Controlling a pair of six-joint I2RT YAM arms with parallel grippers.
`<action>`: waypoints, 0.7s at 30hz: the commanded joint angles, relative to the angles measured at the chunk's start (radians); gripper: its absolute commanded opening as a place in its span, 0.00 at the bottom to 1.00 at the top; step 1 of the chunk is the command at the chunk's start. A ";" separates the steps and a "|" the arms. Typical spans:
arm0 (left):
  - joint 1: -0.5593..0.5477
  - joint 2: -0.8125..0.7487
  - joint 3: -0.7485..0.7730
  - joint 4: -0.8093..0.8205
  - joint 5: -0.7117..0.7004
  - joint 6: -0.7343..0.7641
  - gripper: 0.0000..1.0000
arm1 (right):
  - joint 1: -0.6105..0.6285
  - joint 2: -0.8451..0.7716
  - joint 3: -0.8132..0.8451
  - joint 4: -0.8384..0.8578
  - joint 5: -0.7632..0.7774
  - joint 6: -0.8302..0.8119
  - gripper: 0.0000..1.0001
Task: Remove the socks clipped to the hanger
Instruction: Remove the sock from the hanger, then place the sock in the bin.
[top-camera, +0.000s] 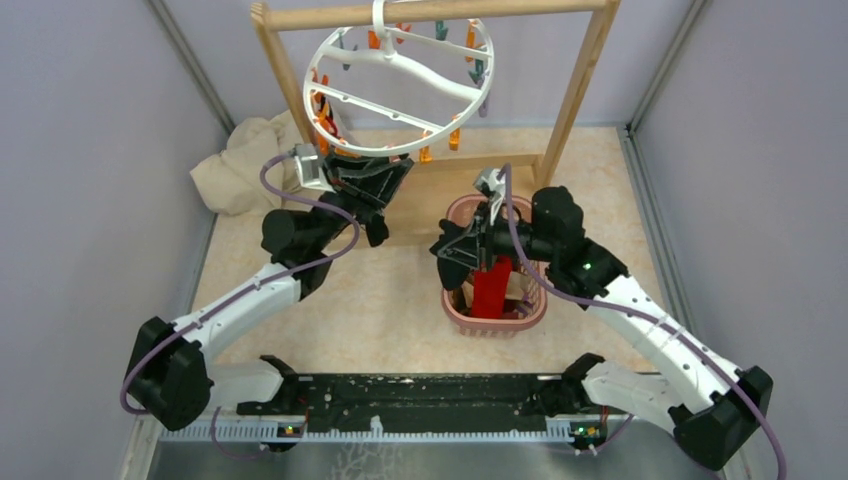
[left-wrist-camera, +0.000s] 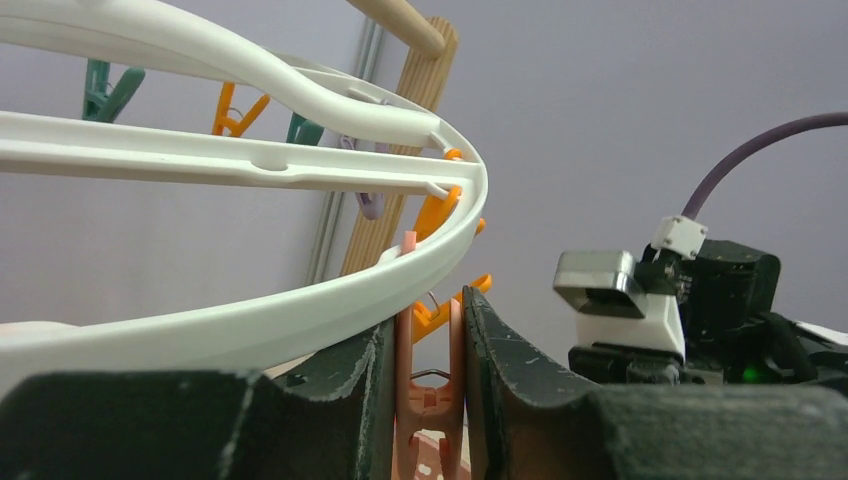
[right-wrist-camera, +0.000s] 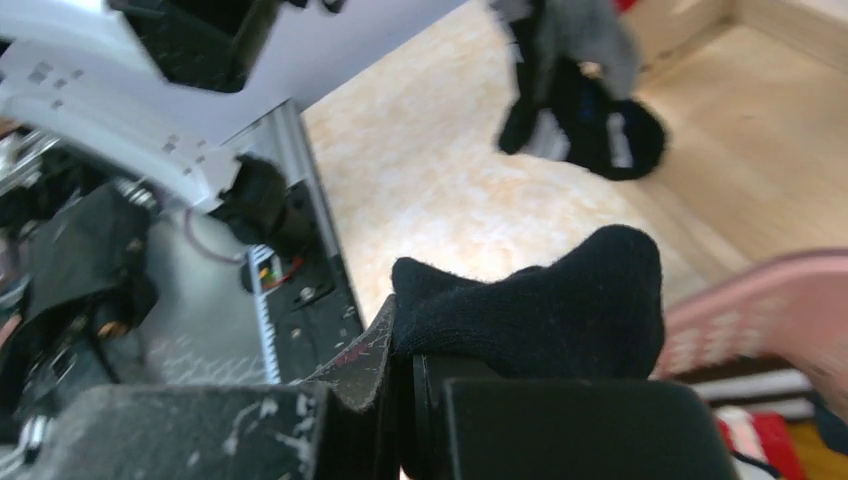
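The white ring hanger (top-camera: 400, 85) hangs tilted from the wooden bar, with orange and teal clips (top-camera: 470, 45) along its rim (left-wrist-camera: 300, 310). My left gripper (top-camera: 385, 172) reaches up under the ring's near edge. It is shut on a pale pink clip (left-wrist-camera: 430, 385), one finger (left-wrist-camera: 350, 400) pressing each side. A scrap of red fabric with white spots (left-wrist-camera: 424, 469) shows just below that clip. My right gripper (top-camera: 452, 250) is over the pink basket, shut on a black sock (right-wrist-camera: 540, 310). A red sock (top-camera: 491, 287) stands in the basket. Blurred grey and black fabric (right-wrist-camera: 580, 100) hangs further off.
The wooden rack frame (top-camera: 580, 90) spans the back. A pink lattice basket (top-camera: 495, 322) stands right of centre, and its rim (right-wrist-camera: 760, 300) is close beside the right jaws. A cream cloth (top-camera: 240, 165) lies bunched at the back left. Grey walls close in both sides.
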 joint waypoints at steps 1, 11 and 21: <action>0.002 -0.025 0.038 -0.144 0.043 0.054 0.18 | -0.070 -0.061 0.087 -0.134 0.233 -0.044 0.00; 0.001 0.024 0.195 -0.466 0.055 0.134 0.21 | -0.104 0.026 0.105 -0.283 0.584 -0.043 0.00; -0.009 0.074 0.268 -0.558 0.057 0.141 0.21 | -0.104 0.104 0.117 -0.348 0.669 -0.062 0.00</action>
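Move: My right hand already holds a black sock at the basket's left side. The basket's middle is roughly 9 cm ahead, 10 cm to the right and 20 cm below, with the red sock inside it about 6 cm nearer me than that middle. My left hand already has the pink clip between its fingers. From there an orange clip is about 4 cm right and 1 cm ahead, and another black sock hangs level fore and aft, some 5 cm left and 17 cm below. Keeping the sock pinched, I swing my right hand level, forward and to the right over the basket, then sink it about 8 cm towards the opening, turning some 40 degrees clockwise as the fingers dip. Meanwhile my left hand keeps its squeeze on the pink clip and eases about 5 cm forward, right and slightly down, its fingertips dipping about 15 degrees. ##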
